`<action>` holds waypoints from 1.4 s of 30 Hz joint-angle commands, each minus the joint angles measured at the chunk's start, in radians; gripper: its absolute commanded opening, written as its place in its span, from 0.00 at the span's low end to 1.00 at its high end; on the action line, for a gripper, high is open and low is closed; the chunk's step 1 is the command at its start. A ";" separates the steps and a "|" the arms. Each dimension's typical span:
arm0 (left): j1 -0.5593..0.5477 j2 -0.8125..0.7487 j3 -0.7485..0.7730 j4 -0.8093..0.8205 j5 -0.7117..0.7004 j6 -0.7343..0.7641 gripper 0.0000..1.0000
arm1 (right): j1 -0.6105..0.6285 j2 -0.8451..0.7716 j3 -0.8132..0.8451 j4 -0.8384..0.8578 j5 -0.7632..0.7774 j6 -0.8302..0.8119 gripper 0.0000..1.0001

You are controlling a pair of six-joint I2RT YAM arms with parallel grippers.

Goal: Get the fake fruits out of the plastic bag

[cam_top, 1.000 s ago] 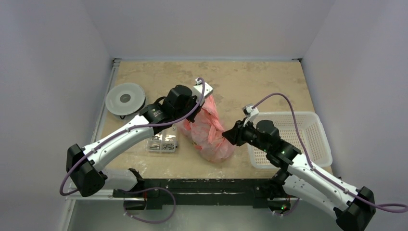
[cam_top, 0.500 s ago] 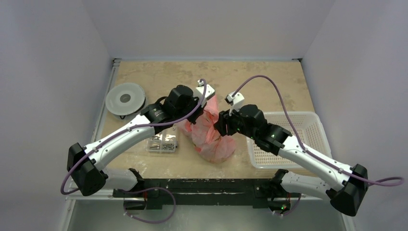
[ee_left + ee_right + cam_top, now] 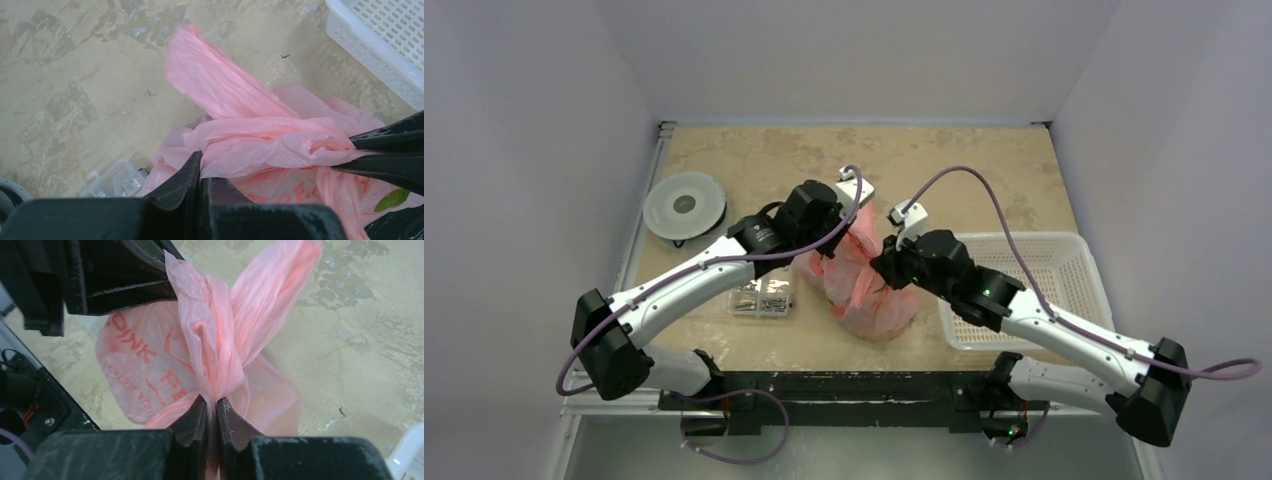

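The pink plastic bag (image 3: 867,290) stands in the middle of the table, bunched at its top. My left gripper (image 3: 852,228) is shut on a twisted pink handle strip (image 3: 260,142), seen at my left gripper (image 3: 201,159) in the wrist view. From the right, my right gripper (image 3: 885,266) is shut on another gathered strip of the bag (image 3: 210,340), pinched at my right gripper (image 3: 211,401). The fake fruits are hidden inside the bag. Only a green patch (image 3: 392,199) shows through the plastic.
A white perforated basket (image 3: 1079,262) sits at the right, under the right arm. Left of the bag lies a clear box of small metal parts (image 3: 763,297). A grey round disc (image 3: 686,205) lies at the far left edge.
My right gripper swung left from beside the basket to the bag's top and closed on a pink strip. The left gripper kept its hold and stayed almost in place.
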 commanded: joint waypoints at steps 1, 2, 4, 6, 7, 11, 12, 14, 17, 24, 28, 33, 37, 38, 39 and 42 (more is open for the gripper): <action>0.000 -0.027 0.022 0.025 -0.116 -0.028 0.00 | 0.005 -0.210 -0.106 -0.017 0.008 0.076 0.05; -0.001 -0.028 0.018 0.031 -0.099 -0.030 0.00 | 0.004 -0.286 -0.157 -0.023 -0.014 0.111 0.05; 0.000 -0.022 0.021 0.032 -0.071 -0.034 0.00 | 0.004 -0.420 -0.271 -0.010 -0.083 0.196 0.07; -0.001 -0.015 0.031 0.027 -0.057 -0.035 0.00 | 0.004 -0.486 -0.308 -0.043 -0.109 0.246 0.09; 0.000 -0.012 0.031 0.028 -0.056 -0.034 0.00 | 0.004 -0.492 -0.309 -0.065 -0.112 0.265 0.09; 0.000 0.001 0.035 0.021 -0.059 -0.030 0.00 | 0.004 -0.416 -0.288 -0.104 -0.203 0.279 0.09; -0.001 0.001 0.035 0.022 -0.062 -0.028 0.00 | 0.004 -0.389 -0.278 -0.108 -0.232 0.280 0.09; 0.000 0.000 0.034 0.021 -0.067 -0.025 0.00 | 0.004 -0.336 -0.257 -0.119 -0.287 0.281 0.09; -0.001 -0.004 0.026 0.030 -0.061 -0.023 0.00 | 0.004 -0.276 -0.249 -0.120 -0.372 0.356 0.07; -0.001 0.012 0.040 0.020 -0.012 -0.023 0.00 | 0.004 -0.234 -0.190 -0.199 -0.299 0.327 0.22; -0.001 0.007 0.029 0.044 0.044 -0.023 0.00 | 0.004 -0.205 -0.150 -0.150 -0.337 0.323 0.38; -0.002 0.033 0.051 0.029 0.082 -0.028 0.00 | 0.004 -0.239 -0.111 -0.144 -0.233 0.339 0.58; 0.000 0.032 0.067 0.014 0.096 -0.031 0.00 | 0.004 -0.162 -0.002 -0.198 -0.186 0.280 0.64; -0.001 0.027 0.065 0.015 0.096 -0.032 0.00 | 0.004 -0.131 0.035 -0.223 -0.175 0.258 0.64; 0.000 0.024 0.062 0.019 0.097 -0.032 0.00 | 0.003 -0.104 0.071 -0.254 -0.160 0.245 0.64; 0.000 0.024 0.073 0.004 0.097 -0.025 0.00 | 0.004 -0.045 0.142 -0.279 -0.133 0.213 0.64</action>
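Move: The right fingers already pinch the knotted plastic; the bag's full belly, which they are drawn back over, lies about 6 cm back, 3 cm left and 12 cm below them. The white basket is some 33 cm to the right and 5 cm back, the parts box some 25 cm left and 4 cm back, both about 17 cm below. From the left hand, that belly is roughly 11 cm back, 7 cm right and 13 cm below. Against the left's hold, the right hand pulls pinched plastic back about 10 cm and down, opens, and rises. ##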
